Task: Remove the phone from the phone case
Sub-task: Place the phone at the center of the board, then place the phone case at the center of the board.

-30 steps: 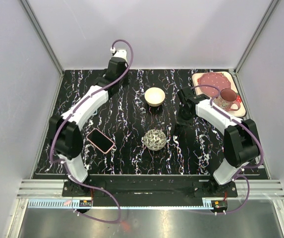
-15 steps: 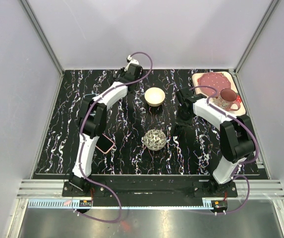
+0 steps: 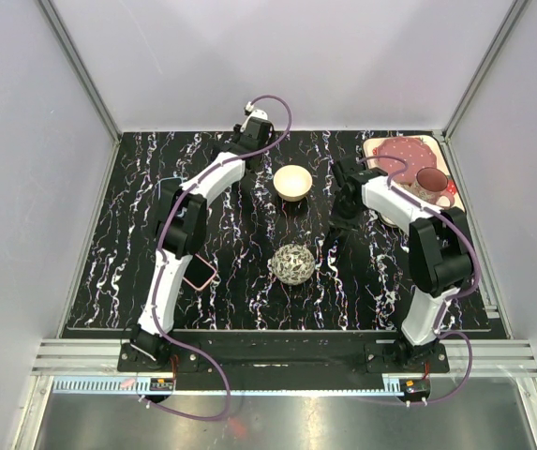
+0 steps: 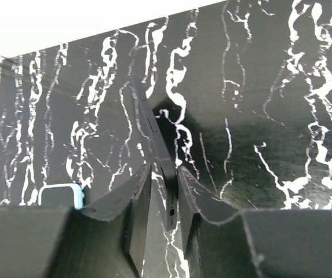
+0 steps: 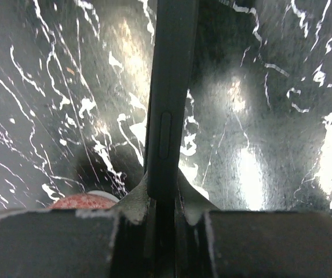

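A thin black phone (image 4: 154, 130) stands on edge between the fingers of my left gripper (image 4: 164, 171), its port end toward the camera. It leans on the right finger (image 4: 190, 194), and a gap separates it from the left finger (image 4: 137, 202), so the jaws are open. In the top view this gripper (image 3: 246, 155) is at the back of the table, left of the bowl. My right gripper (image 5: 164, 182) is shut on the edge of a dark phone case (image 5: 168, 87) with a raised side button. From above, the case (image 3: 330, 242) points down at the table below that gripper (image 3: 341, 211).
A cream bowl (image 3: 292, 182) and a wire ball (image 3: 293, 264) sit mid-table. A pink-rimmed phone (image 3: 202, 274) lies partly under the left arm. A tray (image 3: 390, 150) with a mug (image 3: 429, 186) stands at the back right. A light blue rim (image 4: 61, 194) shows beside the left finger.
The left arm swung its elbow inward and its gripper moved lower and turned; its jaws have parted from the phone. The right arm shifted slightly.
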You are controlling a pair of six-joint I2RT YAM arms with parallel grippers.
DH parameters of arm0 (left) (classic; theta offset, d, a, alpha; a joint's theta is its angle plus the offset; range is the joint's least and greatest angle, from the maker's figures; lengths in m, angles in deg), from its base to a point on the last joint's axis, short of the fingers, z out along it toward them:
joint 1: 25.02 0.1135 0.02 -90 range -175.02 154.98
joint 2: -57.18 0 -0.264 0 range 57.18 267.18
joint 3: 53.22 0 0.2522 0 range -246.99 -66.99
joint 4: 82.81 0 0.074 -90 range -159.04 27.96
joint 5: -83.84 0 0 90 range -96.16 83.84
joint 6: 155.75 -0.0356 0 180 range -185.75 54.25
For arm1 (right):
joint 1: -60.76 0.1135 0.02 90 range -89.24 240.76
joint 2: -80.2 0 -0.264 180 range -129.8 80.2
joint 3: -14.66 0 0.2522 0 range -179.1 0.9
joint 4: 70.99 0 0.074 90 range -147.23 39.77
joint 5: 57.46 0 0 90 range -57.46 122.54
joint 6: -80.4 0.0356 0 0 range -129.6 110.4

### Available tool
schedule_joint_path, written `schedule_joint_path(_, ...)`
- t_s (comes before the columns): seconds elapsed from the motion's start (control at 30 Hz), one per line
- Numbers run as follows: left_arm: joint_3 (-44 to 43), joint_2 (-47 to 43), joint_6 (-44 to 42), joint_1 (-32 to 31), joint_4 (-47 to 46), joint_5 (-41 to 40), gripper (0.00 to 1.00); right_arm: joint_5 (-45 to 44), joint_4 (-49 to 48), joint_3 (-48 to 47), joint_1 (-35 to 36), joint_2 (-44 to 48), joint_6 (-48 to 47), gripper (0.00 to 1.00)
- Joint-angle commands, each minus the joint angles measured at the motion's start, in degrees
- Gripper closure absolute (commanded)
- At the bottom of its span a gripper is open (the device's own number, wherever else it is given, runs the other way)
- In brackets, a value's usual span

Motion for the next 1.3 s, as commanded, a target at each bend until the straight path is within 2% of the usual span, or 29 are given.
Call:
schedule_joint_path(0.0,-3.1,-1.0,3.1,-0.3,0.9,6.5,0.65,-4.2,-6.9,-5.5,-3.2,-5.5,0.8,0.99)
schedule_joint_path(0.1,-3.1,-1.4,5.2,-0.3,2.2,9.5,0.59,-4.8,-7.8,-9.8,-4.6,-7.3,-0.8,1.0)
schedule_joint_path(0.27,-2.8,-1.6,3.7,-0.1,3.3,12.9,0.45,-3.3,-12.5,-9.9,-5.3,-7.1,-1.5,1.0)
schedule_joint_path(0.37,-2.2,-3.2,4.8,0.3,5.1,14.0,0.37,-2.3,-15.7,-6.5,-6.1,-5.6,-0.9,1.0)
schedule_joint_path(0.43,-0.2,-5.2,6.7,1.0,5.7,15.3,0.27,1.3,-20.4,-0.9,-6.9,-4.2,-0.9,1.0)
schedule_joint_path(0.53,3.7,-11.0,8.3,2.7,6.3,19.3,0.23,8.1,-25.8,7.4,-8.6,-0.3,-0.9,0.87)
schedule_joint_path(0.67,7.0,-16.2,11.8,6.3,9.5,24.3,0.22,7.5,-27.3,15.1,-9.1,7.2,-0.9,0.82)
schedule_joint_path(0.73,10.0,-19.7,15.3,9.3,11.4,27.0,0.21,7.6,-26.8,18.1,-9.2,8.7,-1.4,0.59)
schedule_joint_path(0.77,11.3,-21.1,16.6,10.4,12.1,29.5,0.2,7.5,-24.9,18.6,-9.2,9.2,-2.1,0.42)
schedule_joint_path(0.83,16.2,-25.0,19.5,13.4,12.1,31.6,0.17,6.0,-22.5,18.9,-9.2,9.5,-2.4,0.18)
schedule_joint_path(0.93,22.5,-29.0,20.6,15.9,12.4,32.8,0.16,2.5,-19.1,19.6,-9.2,11.3,-2.8,0.11)
schedule_joint_path(1.03,26.3,-31.0,19.9,17.3,14.7,30.1,0.14,-1.2,-16.9,20.3,-9.2,15.2,-2.7,0.08)
schedule_joint_path(1.17,31.5,-32.8,18.5,19.4,16.1,25.0,0.11,-3.5,-14.6,20.0,-9.3,21.7,-3.3,0.07)
schedule_joint_path(1.27,32.1,-31.5,14.7,21.7,17.4,25.3,0.05,-2.3,-14.5,19.9,-9.2,26.0,-3.7,0.07)
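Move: The left hand, fingers already parting, has the phone's middle about 4 cm ahead, 2 cm left and 5 cm below. From that hand the cream bowl lies some 15 cm right and 8 cm back, the blue-rimmed phone about 19 cm left and 13 cm back. The right hand grips the upright phone case, its middle roughly 4 cm left, 2 cm back, 3 cm below; the patterned bowl is about 16 cm left, 10 cm back of that hand. Right and down by about 3 cm each, the left hand eases off the phone while its fingers go on opening wide, then arcs back and leftwards, rolling some 30 degrees, to hover beside the blue-rimmed phone. The right hand swings forward about 10 cm with its grip kept on the case, draws back and slightly down, opens to let go, then shifts right and rises clear. ##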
